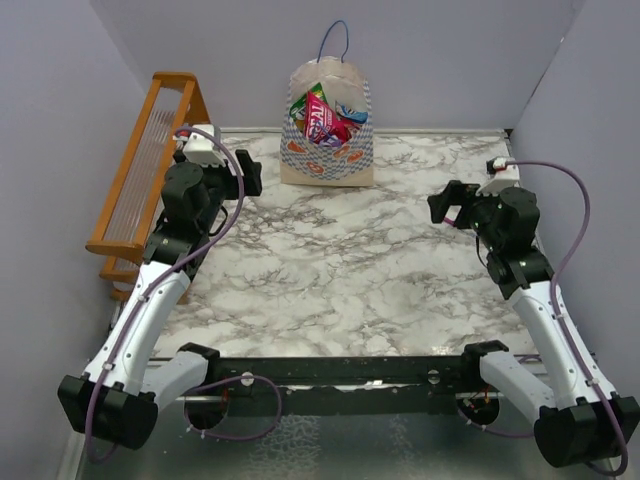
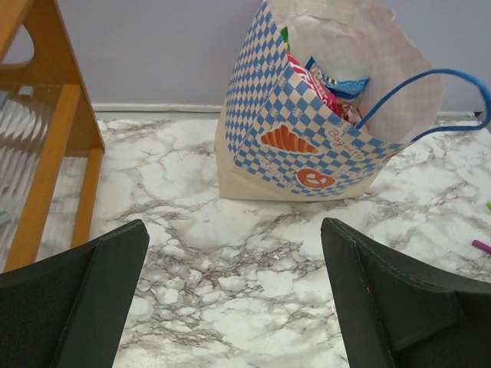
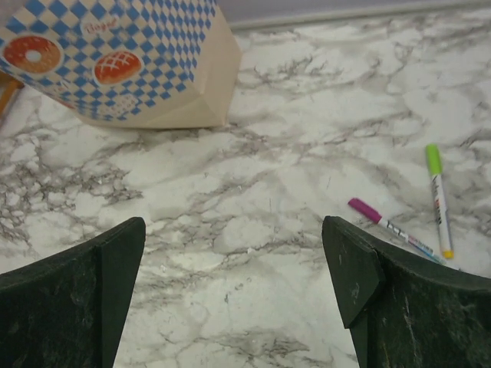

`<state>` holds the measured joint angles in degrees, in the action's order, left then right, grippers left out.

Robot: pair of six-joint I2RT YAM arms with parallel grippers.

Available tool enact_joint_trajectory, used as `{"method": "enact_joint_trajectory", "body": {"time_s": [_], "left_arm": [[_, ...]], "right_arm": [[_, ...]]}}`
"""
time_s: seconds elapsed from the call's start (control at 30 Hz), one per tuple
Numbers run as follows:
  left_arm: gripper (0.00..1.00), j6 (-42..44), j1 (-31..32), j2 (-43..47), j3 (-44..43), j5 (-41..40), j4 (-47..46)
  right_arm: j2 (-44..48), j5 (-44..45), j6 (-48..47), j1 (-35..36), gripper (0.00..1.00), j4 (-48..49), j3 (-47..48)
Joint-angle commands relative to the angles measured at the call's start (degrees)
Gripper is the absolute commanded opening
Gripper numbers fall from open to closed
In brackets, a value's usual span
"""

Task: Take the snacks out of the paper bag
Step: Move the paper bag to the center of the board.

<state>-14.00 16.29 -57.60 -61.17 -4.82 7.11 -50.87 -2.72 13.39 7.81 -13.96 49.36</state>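
Observation:
The paper bag [image 1: 330,150] stands upright at the back middle of the marble table, beige with a blue-white checkered band and blue cord handles. The snacks [image 1: 325,118] poke out of its open top: a pink-red packet, with blue and green ones beside it. In the left wrist view the paper bag [image 2: 307,146] leans open and the snacks [image 2: 330,80] show inside it. My left gripper [image 1: 250,172] is open, empty and left of the bag. My right gripper [image 1: 443,205] hovers open and empty to the bag's right. The bag's lower corner [image 3: 130,61] shows in the right wrist view.
An orange wooden rack [image 1: 140,180] stands along the left wall, close to my left arm. A purple pen [image 3: 383,222] and a green pen [image 3: 439,199] lie on the marble near my right gripper. Grey walls close off the back and sides.

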Motion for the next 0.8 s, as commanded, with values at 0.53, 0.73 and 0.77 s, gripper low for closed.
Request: {"method": "enact_joint_trajectory", "body": {"time_s": [0.53, 0.73, 0.77], "left_arm": [[0.99, -6.1, -6.0, -5.4, 6.6, 15.1, -18.7], [0.99, -6.6, -6.3, -6.0, 6.9, 15.3, -19.7], [0.99, -6.7, -6.4, -6.1, 6.8, 15.3, -19.7]], "right_arm": [[-14.7, -32.5, 11.9, 1.5, 0.99, 21.9, -5.2], [-22.1, -30.3, 6.0, 8.1, 0.95, 15.9, 8.2], [-23.2, -29.3, 4.8, 9.2, 0.93, 14.4, 11.0]]}}
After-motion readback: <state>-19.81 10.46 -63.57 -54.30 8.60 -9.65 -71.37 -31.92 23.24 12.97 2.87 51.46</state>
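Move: The paper bag's middle is about 25 cm ahead of the left hand, 17 cm to its right and 17 cm below it. From the right hand the bag is roughly 26 cm ahead, 23 cm to the left and 9 cm lower. Two marker pens lie on the board about 4 cm ahead of the right hand, 13 cm to its right and 22 cm below. The wooden rack stands some 25 cm left of the left hand and 4 cm farther out. Nothing is touched yet: the right hand swings left about 13 cm towards the front of the paper bag, dipping some 8 cm before coming back up about 5 and edging forward at the end. It turns counter-clockwise about 30 degrees, its left side rising. The left hand eases a few centimetres forward and down towards the bag, turning slightly clockwise; both grippers stay wide open. ##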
